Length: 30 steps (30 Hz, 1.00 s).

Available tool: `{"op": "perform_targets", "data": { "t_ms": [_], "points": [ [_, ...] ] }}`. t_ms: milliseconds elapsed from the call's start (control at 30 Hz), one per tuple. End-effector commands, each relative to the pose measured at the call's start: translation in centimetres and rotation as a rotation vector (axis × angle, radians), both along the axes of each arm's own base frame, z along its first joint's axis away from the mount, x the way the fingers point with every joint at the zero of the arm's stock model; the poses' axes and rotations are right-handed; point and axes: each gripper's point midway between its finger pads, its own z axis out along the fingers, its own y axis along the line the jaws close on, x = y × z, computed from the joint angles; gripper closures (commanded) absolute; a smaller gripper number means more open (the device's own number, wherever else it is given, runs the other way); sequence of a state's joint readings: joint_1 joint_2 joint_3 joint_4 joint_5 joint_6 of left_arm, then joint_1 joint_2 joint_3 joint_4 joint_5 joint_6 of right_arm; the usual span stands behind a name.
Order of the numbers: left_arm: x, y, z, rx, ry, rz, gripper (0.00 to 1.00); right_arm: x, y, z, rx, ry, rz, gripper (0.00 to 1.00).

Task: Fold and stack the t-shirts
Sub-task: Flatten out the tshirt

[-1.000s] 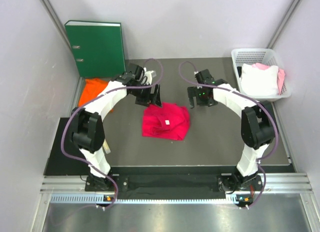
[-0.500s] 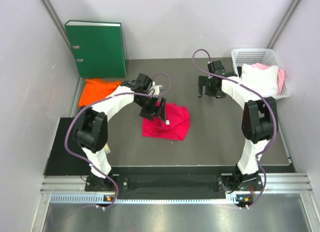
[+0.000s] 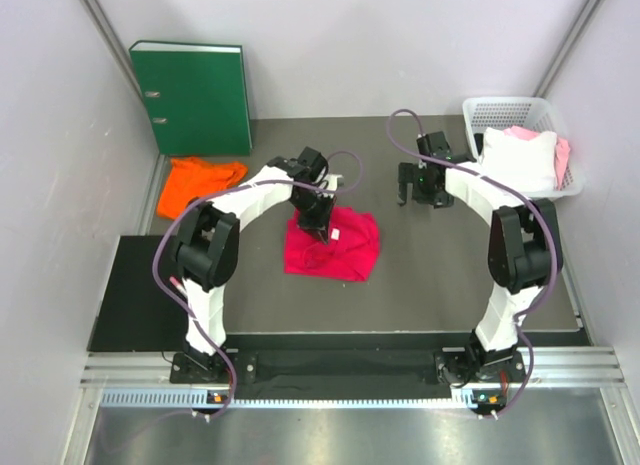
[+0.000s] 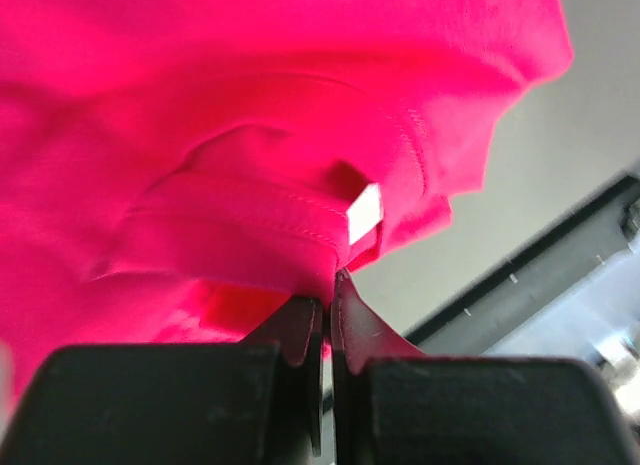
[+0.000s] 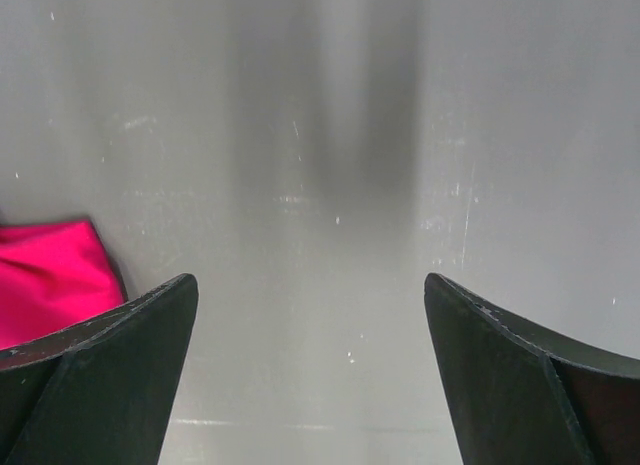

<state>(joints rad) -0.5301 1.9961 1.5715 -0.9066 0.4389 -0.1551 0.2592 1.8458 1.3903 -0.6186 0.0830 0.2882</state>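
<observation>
The crimson-pink t-shirt (image 3: 345, 247) lies bunched in a rough square at the table's middle. My left gripper (image 3: 322, 225) is at its far left edge, shut on a fold of the cloth. In the left wrist view the jaws (image 4: 328, 300) meet on the shirt (image 4: 250, 115) just below its white neck label (image 4: 365, 212). The orange t-shirt (image 3: 195, 180) lies crumpled at the far left, apart from both grippers. My right gripper (image 3: 420, 185) is open and empty over bare table behind the pink shirt. In the right wrist view (image 5: 310, 305) a corner of that shirt (image 5: 50, 280) shows at left.
A green ring binder (image 3: 195, 100) stands upright at the back left behind the orange shirt. A white basket (image 3: 480, 110) at the back right holds a white cloth (image 3: 518, 160) and a pale pink one (image 3: 558, 150). Walls close in on both sides.
My left gripper moved right and down onto the pink shirt's far left edge and closed on it. My right gripper moved away from the shirt towards the back right.
</observation>
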Motion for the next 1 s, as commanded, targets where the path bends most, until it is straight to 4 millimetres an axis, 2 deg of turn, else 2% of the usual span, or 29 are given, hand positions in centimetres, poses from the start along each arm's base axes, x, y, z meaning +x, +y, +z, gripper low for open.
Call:
{"op": "perform_targets", "data": {
  "t_ms": [0,133,167,233,267,333,367,400,467,567,600,633,667,700,733,767,800,833,867,900,933,967],
  "points": [
    [3.2,1.9,6.2,0.061,-0.232,0.068,1.00,0.5,0.1,3.1,0.039,-0.099,-0.017,0.05],
    [6.5,4.4,11.5,0.127,-0.448,0.203,1.00,0.3,0.5,2.7,0.063,-0.096,-0.024,0.05],
    [7.9,6.2,12.3,0.195,-0.509,0.276,1.00,0.3,0.5,2.9,0.068,-0.102,-0.024,0.05],
    [9.4,7.9,14.9,0.230,-0.599,0.358,1.00,0.4,0.6,3.0,0.076,-0.107,-0.026,0.05],
    [10.5,9.5,16.3,0.261,-0.645,0.424,1.00,0.4,0.7,3.1,0.077,-0.110,-0.025,0.05],
    [11.5,11.4,18.2,0.296,-0.701,0.516,1.00,0.5,0.6,3.3,0.079,-0.116,-0.024,0.05],
    [12.4,13.0,19.9,0.316,-0.753,0.584,1.00,0.4,0.7,3.5,0.080,-0.118,-0.020,0.05],
    [12.7,13.6,21.2,0.309,-0.785,0.620,1.00,0.4,0.6,3.5,0.077,-0.120,-0.017,0.05],
    [13.4,13.5,23.5,0.257,-0.847,0.646,1.00,0.2,0.6,3.7,0.076,-0.124,-0.017,0.05],
    [14.5,10.5,27.4,0.056,-0.914,0.608,1.00,-0.2,0.0,3.6,0.065,-0.126,-0.034,0.05],
    [14.8,8.4,27.6,-0.031,-0.892,0.556,1.00,-0.4,-0.4,3.3,0.062,-0.118,-0.053,0.05],
    [15.0,7.4,27.9,-0.075,-0.881,0.537,1.00,-0.5,-0.7,3.4,0.062,-0.120,-0.063,0.05],
    [15.0,6.2,29.9,-0.142,-0.903,0.523,1.00,-0.4,-1.3,3.6,0.064,-0.128,-0.083,0.05],
    [14.9,3.8,29.6,-0.222,-0.855,0.451,1.00,-0.6,-1.8,3.3,0.063,-0.123,-0.097,0.05],
    [14.6,2.2,30.3,-0.273,-0.844,0.422,1.00,-0.5,-2.2,3.3,0.064,-0.128,-0.111,0.05],
    [14.2,0.8,32.6,-0.343,-0.871,0.390,1.00,-0.4,-3.1,3.5,0.069,-0.137,-0.136,0.05],
    [14.4,-0.7,32.2,-0.368,-0.852,0.354,1.00,-0.4,-3.6,3.3,0.071,-0.137,-0.146,0.05],
    [13.3,-2.9,33.1,-0.421,-0.847,0.301,1.00,-0.2,-4.2,3.5,0.076,-0.143,-0.160,0.06],
    [12.8,-3.9,35.6,-0.480,-0.889,0.278,1.00,-0.1,-5.4,3.4,0.082,-0.140,-0.189,0.06],
    [12.7,-5.3,36.0,-0.512,-0.887,0.255,1.00,0.1,-6.1,3.6,0.087,-0.147,-0.204,0.06],
    [11.7,-6.9,37.7,-0.583,-0.896,0.225,1.00,0.2,-6.7,3.6,0.092,-0.149,-0.217,0.06],
    [11.2,-7.3,40.0,-0.645,-0.935,0.222,1.00,0.3,-7.9,3.7,0.102,-0.153,-0.241,0.06]
  ]
}}
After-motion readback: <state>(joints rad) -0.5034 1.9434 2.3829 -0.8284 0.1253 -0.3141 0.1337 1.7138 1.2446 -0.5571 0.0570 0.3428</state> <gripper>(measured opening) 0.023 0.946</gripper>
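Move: The red t-shirt is already pinched in the left hand's shut fingers: its middle is roughly 2 cm back and 2 cm to the right of the hand, some 2 cm below, with the white label about 2 cm to the right. From the left hand, the orange t-shirt lies about 27 cm left and 11 cm ahead; the green binder's middle is some 26 cm left and 22 cm ahead. From the right hand, the red t-shirt is about 20 cm left, 12 cm back, 4 cm below. The red t-shirt is carried up off the tabletop by the left hand, which keeps its pinch near the label and rises about 30 cm while reaching some 15 cm forward, swinging first left, then back right. The wrist tilts the fingers up and forward by nearly 50 degrees. Late on, the right hand, empty and open, shifts about 5 cm right, away from the middle. ##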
